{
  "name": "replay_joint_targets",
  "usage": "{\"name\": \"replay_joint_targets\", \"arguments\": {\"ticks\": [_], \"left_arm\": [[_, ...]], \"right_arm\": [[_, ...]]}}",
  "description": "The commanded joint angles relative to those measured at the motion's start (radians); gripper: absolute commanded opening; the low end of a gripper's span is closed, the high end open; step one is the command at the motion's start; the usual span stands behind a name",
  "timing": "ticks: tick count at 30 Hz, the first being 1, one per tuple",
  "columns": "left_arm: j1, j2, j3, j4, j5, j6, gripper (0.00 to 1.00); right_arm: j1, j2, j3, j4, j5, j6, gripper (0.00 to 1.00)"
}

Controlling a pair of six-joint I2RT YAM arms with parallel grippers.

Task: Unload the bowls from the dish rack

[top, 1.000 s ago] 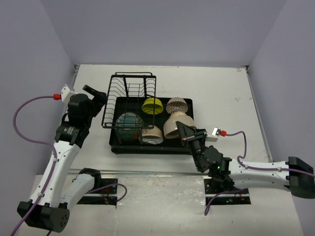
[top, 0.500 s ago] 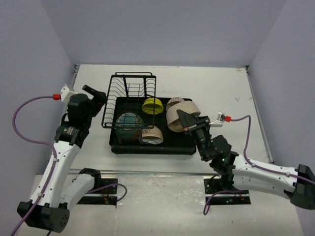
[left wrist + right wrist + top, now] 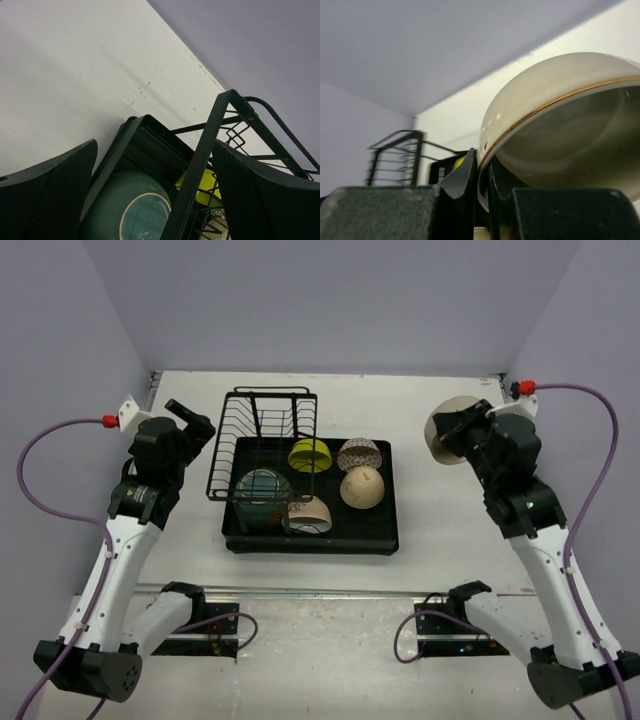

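The black dish rack (image 3: 312, 543) holds a yellow-green bowl (image 3: 310, 455), a brown-patterned white bowl (image 3: 358, 453), a smooth cream bowl (image 3: 362, 487), a teal bowl (image 3: 263, 492) and a cream bowl with a brown band (image 3: 311, 513). My right gripper (image 3: 462, 429) is shut on the rim of the large beige bowl (image 3: 444, 427), held in the air to the right of the rack. In the right wrist view the fingers (image 3: 465, 182) pinch the bowl's wall (image 3: 555, 95). My left gripper (image 3: 188, 426) stands open beside the rack's left side, empty. Between its fingers I see the teal bowl (image 3: 131, 210).
The upright wire holder (image 3: 262, 425) rises at the rack's back left, and one of its bars (image 3: 210, 145) crosses the left wrist view. The white table (image 3: 450, 530) extends right of the rack, bounded by grey walls. A metal rail (image 3: 320, 592) runs along the near edge.
My right arm has lifted the large beige bowl out of the rack and swung it up and to the right. The smooth cream bowl is now uncovered. My left gripper has shifted slightly back.
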Motion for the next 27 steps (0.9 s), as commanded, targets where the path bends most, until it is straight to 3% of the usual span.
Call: {"name": "replay_joint_targets", "arguments": {"ticks": [1, 7, 18, 27], "left_arm": [[0.007, 0.004, 0.050, -0.002, -0.070, 0.076, 0.96], [0.008, 0.034, 0.112, -0.014, -0.119, 0.122, 0.96], [0.008, 0.086, 0.163, -0.028, -0.147, 0.157, 0.96], [0.008, 0.105, 0.156, -0.022, -0.139, 0.147, 0.96]], "right_arm": [[-0.163, 0.087, 0.141, -0.285, -0.157, -0.214, 0.00], [-0.426, 0.341, 0.256, -0.440, -0.194, -0.363, 0.00], [-0.533, 0.739, 0.579, -0.650, -0.021, -0.432, 0.00], [-0.540, 0.931, 0.596, -0.651, 0.028, -0.447, 0.00]]}}
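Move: The right gripper already holds the cream bowl by its rim. The clear table spot it is bound for lies about 22 cm to its right, 8 cm ahead and some 33 cm below. The beige round bowl in the rack is about 12 cm left and 1 cm ahead, the patterned bowl 12 cm left and 10 cm ahead, both some 27 cm down. From the left gripper the spot is about 70 cm right, 6 cm ahead and 24 cm down. Swing the right gripper with the cream bowl down about 21 cm and right about 19 cm, reaching some 10 cm forward, away from the dish rack towards the clear table. Tip the fingers down nearly 60 degrees on the way, rolling the hand's left side lower, and keep the rim pinched. Ease the empty, open left gripper about 3 cm up, left and forward beside the rack. ##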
